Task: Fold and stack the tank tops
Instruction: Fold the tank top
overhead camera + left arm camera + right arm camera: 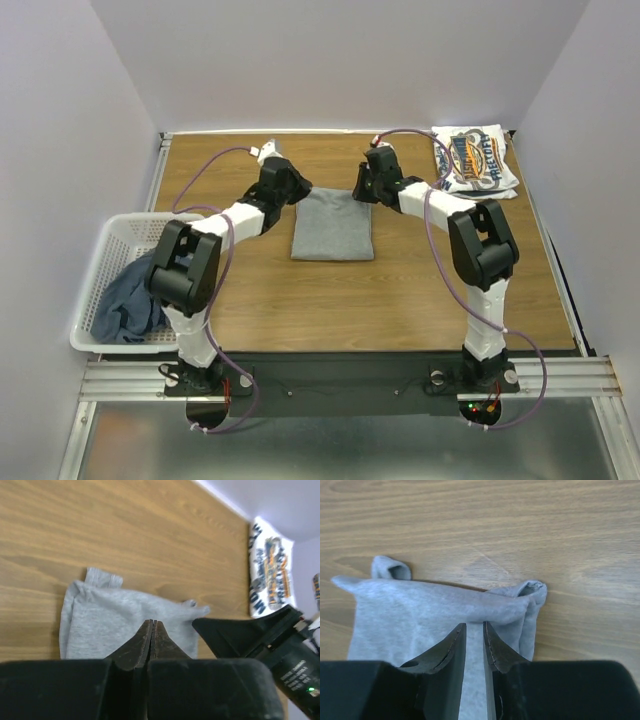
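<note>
A light grey tank top [333, 222] lies folded into a rectangle in the middle of the table. Both grippers hover at its far edge. My left gripper [300, 191] is above the far left corner; in the left wrist view its jaws [152, 623] are pressed together over the grey cloth [115, 622] with nothing between them. My right gripper [361, 190] is at the far right corner; its jaws [474, 625] stand a narrow gap apart above the cloth's folded edge [430, 605], gripping nothing. A white logo tank top [478, 160] lies folded at the far right. A dark blue tank top [128, 300] sits bunched in the basket.
A white lattice basket [95, 262] stands at the table's left edge beside the left arm. The right arm's wrist [250, 632] shows close by in the left wrist view. Purple cables loop over both arms.
</note>
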Available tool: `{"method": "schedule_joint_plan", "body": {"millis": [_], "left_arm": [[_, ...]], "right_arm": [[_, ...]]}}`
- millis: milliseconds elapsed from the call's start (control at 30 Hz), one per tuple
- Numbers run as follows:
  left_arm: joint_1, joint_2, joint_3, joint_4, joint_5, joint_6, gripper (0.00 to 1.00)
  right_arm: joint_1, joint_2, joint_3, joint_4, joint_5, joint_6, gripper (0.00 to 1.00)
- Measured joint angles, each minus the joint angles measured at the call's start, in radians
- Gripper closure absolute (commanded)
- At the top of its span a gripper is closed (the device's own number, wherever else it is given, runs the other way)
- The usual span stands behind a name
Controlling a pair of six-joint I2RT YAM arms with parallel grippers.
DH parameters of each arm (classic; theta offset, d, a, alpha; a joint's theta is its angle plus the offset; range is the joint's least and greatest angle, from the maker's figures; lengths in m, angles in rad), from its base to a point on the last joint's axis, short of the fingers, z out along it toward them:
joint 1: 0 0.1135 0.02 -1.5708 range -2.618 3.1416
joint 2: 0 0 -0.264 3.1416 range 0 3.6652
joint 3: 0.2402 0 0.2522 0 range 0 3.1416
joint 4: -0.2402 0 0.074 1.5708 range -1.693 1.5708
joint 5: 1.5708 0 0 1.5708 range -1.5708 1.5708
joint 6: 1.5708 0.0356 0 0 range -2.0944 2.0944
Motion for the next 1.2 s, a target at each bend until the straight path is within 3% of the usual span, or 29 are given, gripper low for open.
{"method": "schedule_joint_plan", "body": {"millis": [200, 333, 467, 800, 967, 1200], "left_arm": [[0.001, 0.221, 0.083, -0.010, 0.033, 0.019, 0.95], [0.028, 0.345, 0.170, -0.017, 0.055, 0.024, 0.83], [0.053, 0.389, 0.250, -0.024, 0.070, 0.025, 0.80], [0.092, 0.423, 0.314, -0.037, 0.081, 0.017, 0.75], [0.103, 0.420, 0.313, -0.048, 0.089, 0.023, 0.60], [0.104, 0.294, 0.209, -0.101, 0.043, 0.031, 0.62]], "right_arm": [[-0.004, 0.117, 0.080, -0.011, 0.001, -0.003, 0.74], [-0.017, 0.159, 0.121, -0.014, -0.003, -0.002, 0.72], [-0.041, 0.180, 0.135, -0.013, -0.023, 0.006, 0.68], [-0.091, 0.195, 0.170, -0.032, -0.111, 0.038, 0.59], [-0.103, 0.204, 0.196, -0.054, -0.137, 0.037, 0.53], [-0.106, 0.282, 0.350, -0.121, -0.176, 0.023, 0.53]]}}
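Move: The grey tank top, already a small folded pad, has its middle about 6 cm right of the left hand, 2 cm nearer the base and 11 cm below. From the right hand that middle lies some 6 cm to the left, 3 cm back and 4 cm down. From the right hand, the printed stack is about 12 cm ahead and 28 cm right; from the left hand, the basket sits roughly 14 cm back and 37 cm left. The right fingertips come down onto the tank top near its far right corner, sinking about 4.5 cm and easing forward some 6 cm with it as they part a little more. The left hand, fingers shut, plunges about 11 cm and runs forward about 8 cm, then turns back and left, rising slightly, its fingers opening partway and ending just off the tank top's left edge. ##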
